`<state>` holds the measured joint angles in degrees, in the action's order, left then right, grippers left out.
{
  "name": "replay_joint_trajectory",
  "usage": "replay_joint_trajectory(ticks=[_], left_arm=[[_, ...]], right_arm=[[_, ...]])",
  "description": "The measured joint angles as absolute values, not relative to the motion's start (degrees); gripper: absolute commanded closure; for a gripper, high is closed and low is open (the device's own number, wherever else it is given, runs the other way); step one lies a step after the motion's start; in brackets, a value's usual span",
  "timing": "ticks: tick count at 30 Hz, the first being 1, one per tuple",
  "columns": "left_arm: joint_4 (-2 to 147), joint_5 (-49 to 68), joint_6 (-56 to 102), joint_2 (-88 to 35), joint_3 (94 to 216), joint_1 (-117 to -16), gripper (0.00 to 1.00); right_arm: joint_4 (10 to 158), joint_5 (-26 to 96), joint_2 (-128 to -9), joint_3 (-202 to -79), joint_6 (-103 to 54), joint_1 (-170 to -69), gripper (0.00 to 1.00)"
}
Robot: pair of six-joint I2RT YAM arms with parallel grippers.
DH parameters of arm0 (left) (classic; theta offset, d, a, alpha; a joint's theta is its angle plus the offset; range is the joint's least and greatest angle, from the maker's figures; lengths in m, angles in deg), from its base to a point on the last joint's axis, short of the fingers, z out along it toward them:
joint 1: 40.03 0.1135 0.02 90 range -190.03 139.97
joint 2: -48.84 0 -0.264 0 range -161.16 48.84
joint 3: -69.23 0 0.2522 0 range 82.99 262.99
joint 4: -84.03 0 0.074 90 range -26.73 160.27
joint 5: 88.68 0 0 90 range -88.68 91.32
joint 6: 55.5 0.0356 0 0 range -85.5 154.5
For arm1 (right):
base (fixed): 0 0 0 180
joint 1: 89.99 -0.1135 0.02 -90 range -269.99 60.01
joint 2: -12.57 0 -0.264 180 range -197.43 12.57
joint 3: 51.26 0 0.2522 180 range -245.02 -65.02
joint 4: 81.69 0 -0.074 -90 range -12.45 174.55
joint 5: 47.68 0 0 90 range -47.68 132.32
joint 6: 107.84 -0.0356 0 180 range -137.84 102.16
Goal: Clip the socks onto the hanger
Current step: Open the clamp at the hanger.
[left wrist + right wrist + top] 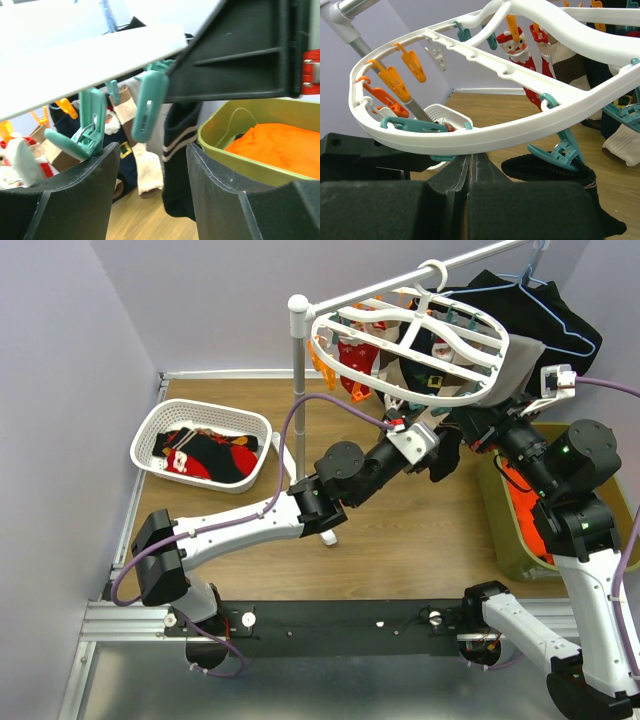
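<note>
The white oval hanger (pixel 492 368) hangs from a rail, with festive socks (pixel 355 358) clipped under it. A black sock (pixel 447 456) hangs below its near rim. My left gripper (pixel 430 445) is open and empty just under that rim; in the left wrist view (pixel 152 160) a teal clip (pixel 147 107) hangs above its gap and the striped black sock (pixel 177 165) lies beyond. My right gripper (pixel 478 426) is shut under the rim (pixel 485 137); in the right wrist view (pixel 472 156) its tips touch the frame. A teal clip (pixel 560 150) grips the black sock (pixel 555 172).
A white lattice basket (pixel 160 425) at left holds more socks (pixel 205 455). A metal pole (pixel 298 350) stands beside the hanger. A green bin (pixel 505 540) with orange cloth (pixel 525 515) sits at right. A black garment (pixel 530 310) hangs behind on a blue wire hanger.
</note>
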<state>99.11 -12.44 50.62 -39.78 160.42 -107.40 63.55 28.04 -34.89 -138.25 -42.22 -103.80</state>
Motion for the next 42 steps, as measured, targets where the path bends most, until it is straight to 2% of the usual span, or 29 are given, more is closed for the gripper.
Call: replay_joint_trajectory(ticks=[8,11,24,27,30,31,33,34,36,37,40,42], left_arm=[[100.55,-12.61,52.19,-39.78,160.44,-106.46,0.36],[101.12,-12.57,52.89,-39.80,160.51,-106.35,0.40],[103.61,-10.77,55.12,-42.31,163.24,-106.35,0.61],[103.70,-10.32,55.27,-42.68,163.24,-106.35,0.68],[103.85,-10.03,55.45,-42.86,163.24,-106.14,0.80],[103.85,-9.83,55.49,-42.88,163.24,-106.09,0.86],[103.81,-9.68,55.21,-42.90,163.24,-106.09,0.91],[103.83,-9.68,55.16,-42.90,163.24,-106.09,0.96],[103.90,-9.64,54.57,-42.90,163.24,-106.09,0.97],[103.92,-9.62,54.27,-42.90,163.24,-106.09,0.98],[103.92,-9.62,53.26,-42.90,163.24,-106.09,0.98],[103.92,-9.62,52.80,-42.90,163.24,-106.09,0.98]], right_arm=[[63.53,27.78,-34.91,-138.25,-42.27,-103.80,0.94],[63.53,27.65,-34.93,-138.25,-42.27,-103.80,0.94],[63.49,26.99,-34.93,-138.32,-42.90,-103.80,0.94],[63.40,26.60,-35.06,-138.73,-42.92,-103.80,0.92],[62.88,26.47,-35.04,-138.91,-42.90,-103.77,0.86],[62.79,26.44,-35.04,-139.04,-42.86,-103.75,0.81],[62.31,26.44,-35.04,-139.41,-42.83,-103.75,0.76],[61.98,26.36,-35.04,-139.61,-42.75,-103.75,0.69],[61.26,26.14,-34.82,-140.02,-42.53,-103.75,0.64],[61.00,26.07,-34.63,-140.13,-42.18,-103.75,0.57],[60.30,25.92,-34.12,-140.53,-41.57,-103.75,0.46],[60.10,25.64,-33.58,-140.55,-41.09,-103.75,0.43]])
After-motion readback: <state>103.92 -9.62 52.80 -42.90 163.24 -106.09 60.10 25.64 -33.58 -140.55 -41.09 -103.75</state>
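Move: Just past the left fingertips is the teal clamp, about 1 cm ahead, 1 cm to the right and 2 cm above, with the hanger's rim some 5 cm above the hand, 1 cm ahead and 1 cm to its right. A second teal clamp is about 4 cm ahead and 3 cm left of that hand, 1 cm up; the black sock hangs some 5 cm ahead, 7 cm right and 6 cm below. From the right hand's closed tips, the same clamp is roughly 1 cm ahead and 1 cm left, level. Rising about 2 cm and easing some 1 cm forward and right, the left hand brings its open fingers up around the teal clamp under the hanger's rim, tips up slightly, then closes and pinches the clamp. The right hand stays put, shut beside the clamp, until the left has closed, then opens about halfway and backs off some 2 cm, rising slightly. ##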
